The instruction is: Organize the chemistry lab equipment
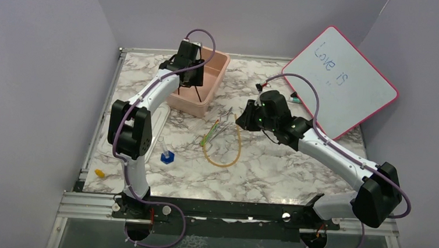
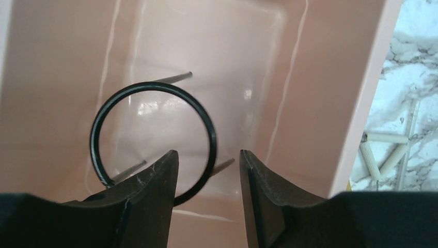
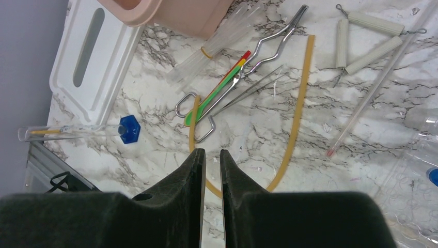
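Note:
My left gripper [image 2: 208, 152] hangs open inside the pink tub [image 2: 330, 103]. The black wire ring [image 2: 155, 84] with thin metal legs lies just beyond its left finger, not pinched. My right gripper [image 3: 213, 151] hovers above the table with only a narrow gap between its jaws and nothing in it. Below it lies the amber rubber tube [image 3: 297, 113], bent in a U. Beside the tube lie metal tongs [image 3: 268, 39], thin tweezers [image 3: 248, 93] and a green-handled tool [image 3: 214, 95]. A blue piece [image 3: 129, 129] sits by a clear test tube [image 3: 67, 133].
The tub's white lid [image 3: 90, 57] lies left of the tub. A clay triangle [image 3: 361, 39], a long thin glass rod [image 3: 377, 88] and a bundle of clear tubes [image 3: 217, 51] lie nearby. The red-framed whiteboard [image 1: 340, 80] leans at back right. A small yellow piece [image 1: 100, 173] sits front left.

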Robot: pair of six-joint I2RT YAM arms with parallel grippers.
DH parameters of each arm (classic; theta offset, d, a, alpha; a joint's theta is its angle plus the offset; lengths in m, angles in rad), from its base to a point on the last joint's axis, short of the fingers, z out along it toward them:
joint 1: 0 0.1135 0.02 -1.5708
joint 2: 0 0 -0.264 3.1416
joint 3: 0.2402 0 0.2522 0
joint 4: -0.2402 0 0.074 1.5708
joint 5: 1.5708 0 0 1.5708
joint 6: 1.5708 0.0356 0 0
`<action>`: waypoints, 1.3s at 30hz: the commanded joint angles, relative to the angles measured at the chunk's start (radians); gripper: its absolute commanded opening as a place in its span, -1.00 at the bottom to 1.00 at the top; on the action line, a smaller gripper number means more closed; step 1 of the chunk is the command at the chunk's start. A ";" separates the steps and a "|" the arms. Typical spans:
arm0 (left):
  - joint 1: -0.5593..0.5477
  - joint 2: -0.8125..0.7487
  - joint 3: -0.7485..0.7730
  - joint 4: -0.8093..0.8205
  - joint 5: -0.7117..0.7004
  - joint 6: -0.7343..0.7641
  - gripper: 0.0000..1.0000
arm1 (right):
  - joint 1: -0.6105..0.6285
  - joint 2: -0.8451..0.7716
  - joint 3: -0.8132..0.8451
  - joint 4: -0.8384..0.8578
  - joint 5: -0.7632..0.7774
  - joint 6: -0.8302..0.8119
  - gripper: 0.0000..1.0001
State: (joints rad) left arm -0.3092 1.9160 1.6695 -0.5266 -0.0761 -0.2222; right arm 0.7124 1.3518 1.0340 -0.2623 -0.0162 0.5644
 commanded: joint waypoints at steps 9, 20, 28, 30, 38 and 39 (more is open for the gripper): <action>-0.007 -0.139 -0.004 -0.007 -0.019 -0.045 0.09 | 0.004 -0.012 -0.019 0.031 -0.002 0.012 -0.57; 0.038 -0.083 -0.025 -0.056 -0.140 0.015 -0.02 | 0.004 -0.014 -0.029 0.031 0.001 0.015 -0.57; 0.047 -0.016 -0.023 -0.075 -0.140 -0.008 -0.11 | 0.004 -0.012 -0.029 0.033 -0.001 0.020 -0.58; 0.047 -0.003 -0.029 -0.075 -0.157 -0.016 -0.18 | 0.004 -0.011 -0.032 0.031 0.001 0.020 -0.58; 0.047 -0.021 -0.046 -0.073 -0.282 -0.036 -0.59 | 0.004 -0.011 -0.036 0.031 0.007 0.020 -0.58; 0.047 -0.026 -0.046 -0.071 -0.293 -0.035 -0.65 | 0.004 -0.013 -0.036 0.033 0.008 0.021 -0.59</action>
State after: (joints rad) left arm -0.2638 1.9186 1.6356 -0.5941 -0.2649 -0.2436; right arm 0.7124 1.3518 1.0122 -0.2550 -0.0162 0.5762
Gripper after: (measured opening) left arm 0.232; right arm 0.211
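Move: The black ring on its three-legged stand, standing in the pink box, has its middle about 3 cm to the left of my left hand and 2 cm below it. My half-open fingers are near its right rim. The box's middle lies some 3 cm ahead, 2 cm left and 6 cm down. The clay triangle is on the table about 19 cm right, 6 cm back and 14 cm down. From my right hand the ring is about 16 cm ahead, 19 cm left and 4 cm lower. I ease my left hand back a touch and raise it about 5 cm, then swing it some 6 cm left across the black ring and sink it about 6 cm into the box, onto the ring's left rim. The wrist turns roughly 10 degrees counter-clockwise with its left side rising a little, and on the way down my fingers close from half open to about a quarter, one on each side of that rim. ##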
